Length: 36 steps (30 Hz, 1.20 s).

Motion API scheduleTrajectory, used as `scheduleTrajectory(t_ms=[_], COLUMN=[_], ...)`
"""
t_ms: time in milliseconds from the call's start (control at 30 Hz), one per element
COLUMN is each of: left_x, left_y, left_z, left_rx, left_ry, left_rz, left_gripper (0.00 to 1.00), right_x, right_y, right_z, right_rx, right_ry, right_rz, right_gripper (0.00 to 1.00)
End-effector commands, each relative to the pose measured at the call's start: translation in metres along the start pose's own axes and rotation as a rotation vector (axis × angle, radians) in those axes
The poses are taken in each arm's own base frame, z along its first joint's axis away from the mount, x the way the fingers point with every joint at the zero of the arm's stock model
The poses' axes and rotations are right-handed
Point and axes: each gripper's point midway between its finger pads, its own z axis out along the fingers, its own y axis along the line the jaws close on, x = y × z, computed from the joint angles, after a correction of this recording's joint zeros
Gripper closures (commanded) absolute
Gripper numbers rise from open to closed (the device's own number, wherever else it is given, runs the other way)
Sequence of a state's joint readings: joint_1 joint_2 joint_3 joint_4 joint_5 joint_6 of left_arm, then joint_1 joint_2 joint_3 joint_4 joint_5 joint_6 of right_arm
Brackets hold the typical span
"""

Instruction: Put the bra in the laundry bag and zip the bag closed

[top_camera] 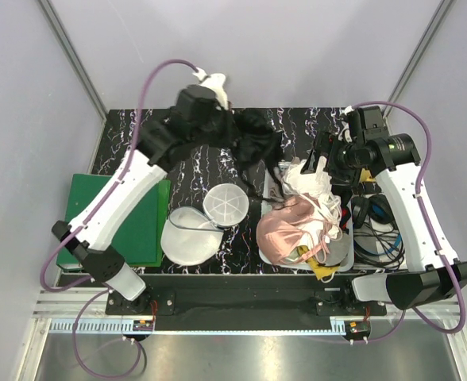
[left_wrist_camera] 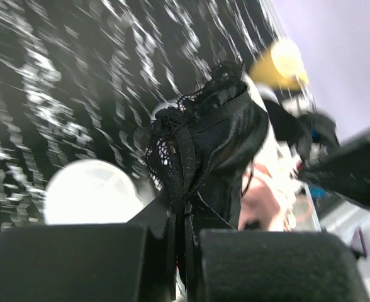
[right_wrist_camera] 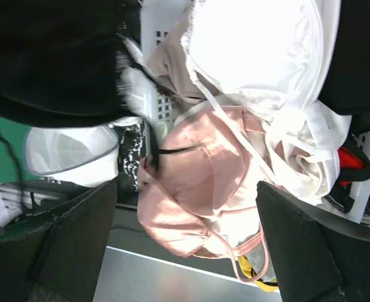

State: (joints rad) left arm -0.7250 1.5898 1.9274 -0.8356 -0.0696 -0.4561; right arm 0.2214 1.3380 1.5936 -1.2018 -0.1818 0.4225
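Observation:
My left gripper (top_camera: 235,125) is shut on the black bra (top_camera: 257,147) and holds it in the air over the back of the table, the fabric hanging down to its right. In the left wrist view the black lace bra (left_wrist_camera: 210,141) is pinched between my fingers (left_wrist_camera: 185,251). The round white mesh laundry bag (top_camera: 192,234) lies open on the table at front centre, its ribbed round panel (top_camera: 225,204) propped up. It shows as a white blur in the left wrist view (left_wrist_camera: 87,192). My right gripper (top_camera: 319,159) is open and empty above the basket (right_wrist_camera: 186,233).
A white basket (top_camera: 346,252) at the right holds a shiny pink garment (top_camera: 285,230) and white cloth (top_camera: 309,184). A green mat (top_camera: 142,226) lies at the left. Black cables (top_camera: 376,230) lie right of the basket. The table has a black marbled top (top_camera: 178,171).

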Motion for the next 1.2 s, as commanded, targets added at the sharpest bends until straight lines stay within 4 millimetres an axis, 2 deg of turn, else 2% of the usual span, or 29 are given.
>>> scheduleTrajectory(t_ms=[0, 67, 100, 167, 200, 267, 300, 333, 367, 400, 500, 600, 767, 867, 1033, 1100, 1167], left_x=[-0.036, -0.032, -0.034, -0.02, -0.012, 0.003, 0.016, 0.025, 0.028, 0.038, 0.05, 0.045, 0.024, 0.011, -0.025, -0.038, -0.043], left_y=[0.067, 0.087, 0.107, 0.131, 0.158, 0.187, 0.215, 0.229, 0.244, 0.273, 0.327, 0.374, 0.408, 0.416, 0.388, 0.379, 0.375], left_z=[0.0, 0.012, 0.016, 0.038, 0.052, 0.068, 0.082, 0.087, 0.09, 0.095, 0.093, 0.08, 0.067, 0.065, 0.071, 0.066, 0.061], left_rx=[-0.144, -0.158, -0.188, -0.199, -0.23, -0.256, -0.293, -0.31, -0.342, -0.397, -0.551, -0.762, -0.978, -1.025, -0.897, -0.872, -0.868], left_ry=[-0.083, -0.049, -0.042, 0.028, 0.071, 0.129, 0.181, 0.217, 0.236, 0.271, 0.315, 0.329, 0.305, 0.261, 0.07, 0.028, 0.015], left_rz=[-0.03, -0.033, -0.041, -0.018, -0.022, -0.024, -0.011, -0.012, -0.011, -0.02, -0.004, 0.079, 0.159, 0.152, 0.071, 0.051, 0.041], left_gripper=[1.0, 1.0, 1.0, 1.0, 1.0, 1.0, 1.0, 1.0, 1.0, 1.0, 1.0, 1.0, 1.0, 1.0, 1.0, 1.0, 1.0], right_x=[-0.01, -0.009, -0.009, -0.007, -0.008, -0.007, -0.006, -0.005, -0.005, -0.005, -0.004, -0.003, 0.0, 0.002, 0.003, 0.002, 0.001], right_y=[0.018, 0.021, 0.022, 0.023, 0.023, 0.022, 0.022, 0.023, 0.023, 0.023, 0.025, 0.024, 0.025, 0.024, 0.024, 0.025, 0.027], right_z=[-0.011, -0.011, -0.01, -0.008, -0.007, -0.006, -0.003, -0.002, -0.001, 0.001, 0.006, 0.017, 0.029, 0.035, 0.046, 0.049, 0.051], right_rx=[-0.075, -0.09, -0.094, -0.094, -0.092, -0.09, -0.085, -0.087, -0.085, -0.083, -0.085, -0.079, -0.083, -0.078, -0.076, -0.079, -0.082], right_ry=[-0.019, -0.007, 0.0, 0.018, 0.028, 0.046, 0.063, 0.073, 0.08, 0.094, 0.119, 0.152, 0.201, 0.219, 0.25, 0.255, 0.257], right_rz=[-0.013, -0.009, -0.006, -0.005, -0.005, -0.003, 0.0, -0.002, 0.001, 0.004, 0.012, 0.023, 0.044, 0.053, 0.064, 0.069, 0.068], right_gripper=[0.0, 0.0, 0.0, 0.0, 0.0, 0.0, 0.0, 0.0, 0.0, 0.0, 0.0, 0.0, 0.0, 0.0, 0.0, 0.0, 0.0])
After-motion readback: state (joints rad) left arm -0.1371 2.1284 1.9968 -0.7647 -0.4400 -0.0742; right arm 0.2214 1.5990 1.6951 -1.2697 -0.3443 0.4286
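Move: The left gripper already holds the black bra in the air; its goal, the bare table patch at the far left, lies roughly 20 cm ahead, 27 cm left and 30 cm below. The green binder's middle is about 10 cm back and 41 cm left; the white laundry bag is some 14 cm back and 15 cm left, its mesh lid 3 cm back and 4 cm left. From the right gripper the patch lies about 25 cm ahead, 47 cm left and 22 cm down. Keep the left fingers shut on the black bra and carry it away from the basket, forward and left, then sharply down and on left to the far-left patch beyond the green binder: about 30 cm left, 20 forward and 20 lower overall, easing up slightly at the end. Turn the wrist some 35 degrees counter-clockwise, rolling its left side up. Let the open right gripper sink about 4 cm over the basket, drifting left. ##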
